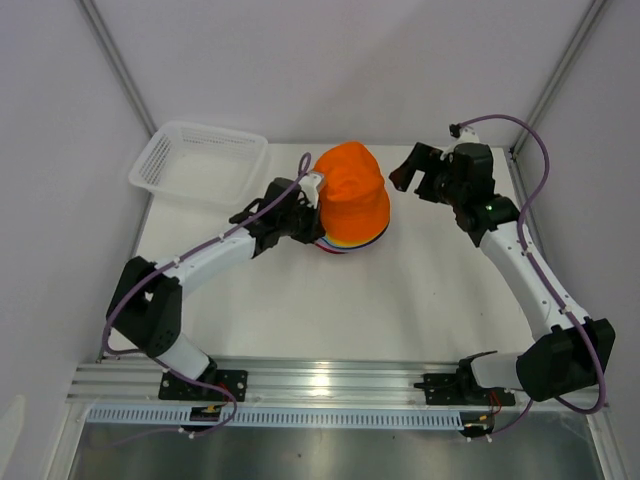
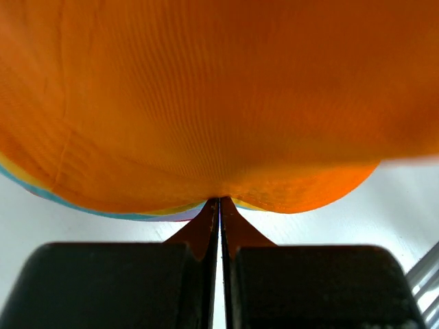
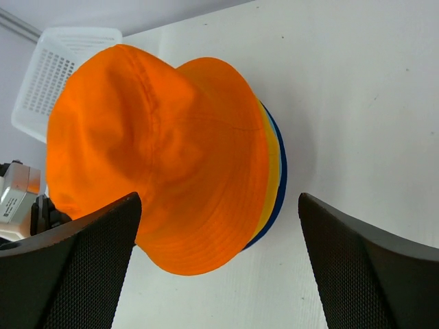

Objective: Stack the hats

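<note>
A stack of hats stands at the table's middle back, an orange hat [image 1: 352, 195] on top. Beneath it only the brim edges [image 1: 345, 246] of the other hats show, in yellow, blue, red and lilac. My left gripper [image 1: 314, 207] is at the stack's left side. In the left wrist view its jaws [image 2: 219, 200] are shut, the tips pinching the orange hat's brim [image 2: 226, 103]. My right gripper [image 1: 413, 172] hangs open a little to the right of the stack, touching nothing. Its wrist view shows the orange hat [image 3: 164, 144] beyond the spread fingers [image 3: 89, 264].
A white slatted basket [image 1: 200, 160] sits at the table's back left corner, also seen in the right wrist view as the basket [image 3: 48, 75]. Bare white table [image 1: 420, 290] lies in front of and to the right of the stack.
</note>
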Tool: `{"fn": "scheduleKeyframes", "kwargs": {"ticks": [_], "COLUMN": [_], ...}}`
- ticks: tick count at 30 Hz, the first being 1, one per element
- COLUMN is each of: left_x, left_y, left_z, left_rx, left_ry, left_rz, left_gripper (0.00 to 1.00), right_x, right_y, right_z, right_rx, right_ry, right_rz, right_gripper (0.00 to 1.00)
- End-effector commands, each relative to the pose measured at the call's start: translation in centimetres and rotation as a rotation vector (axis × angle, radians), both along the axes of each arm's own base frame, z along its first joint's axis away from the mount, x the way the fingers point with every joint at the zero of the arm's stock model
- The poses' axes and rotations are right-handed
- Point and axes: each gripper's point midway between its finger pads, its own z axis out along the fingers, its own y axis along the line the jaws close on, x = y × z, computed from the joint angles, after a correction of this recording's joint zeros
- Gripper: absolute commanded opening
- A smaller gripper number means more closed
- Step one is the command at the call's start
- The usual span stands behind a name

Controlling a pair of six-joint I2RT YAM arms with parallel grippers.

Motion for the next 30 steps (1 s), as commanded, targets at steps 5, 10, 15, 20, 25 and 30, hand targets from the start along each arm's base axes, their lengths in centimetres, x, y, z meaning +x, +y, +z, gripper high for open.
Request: {"fn": "scheduleKeyframes", "kwargs": {"ticks": [5, 10, 15, 20, 25, 30], "left_x": [0.3, -3.4, -5.8, -8.0, -9.6, -11.1], "left_y": [0.2, 2.6, 6.1, 11.2, 15.0, 15.6], "left_z": [0.8, 7.0, 13.9, 17.3, 16.9, 16.2], "left_rx": [-0.007, -0.114, -0.231, -0.295, -0.298, -0.315], "left_ry": [-0.05, -0.135, -0.219, -0.204, -0.172, -0.159], "left_rz": [0.024, 0.06, 0.187, 0.338, 0.431, 0.428], "left_gripper": [0.01, 0.35, 0.93, 0.99, 1.0, 1.0], "right_x": [0.3, 0.4, -0.6, -2.8, -5.6, -7.6], "right_y": [-1.7, -3.1, -4.6, -6.7, -7.8, -7.2], "right_z": [-1.7, -1.6, -0.2, 0.3, 2.4, 1.5], "right_rx": [-0.065, -0.075, -0.071, -0.079, -0.05, -0.005], "right_ry": [0.044, 0.053, 0.037, 0.021, -0.084, -0.094], "right_rz": [-0.058, -0.093, -0.121, -0.186, -0.21, -0.178], "right_gripper": [0.99, 1.0, 0.99, 1.0, 0.99, 0.99]}}
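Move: The orange hat topping the stack has its middle about 7 cm ahead of my left hand, 6 cm to its right and some 5 cm higher; the yellow hat sits nested under it, about 2 cm lower. The white basket lies roughly 28 cm left of that hand, 23 cm farther out and 10 cm lower. From my right hand the orange hat is about 13 cm left, level fore and aft, and 9 cm below. With its shut tips at the near-left edge of the orange brim, my left hand dips 1-2 cm as if to press the brim down, then comes free, opening fully as it climbs about 20 cm and sweeps left and back, turning counter-clockwise some 25 degrees with the fingers lifting. My right hand, still wide open, slides right, sinking slightly, then draws back and up, away from the stack. ##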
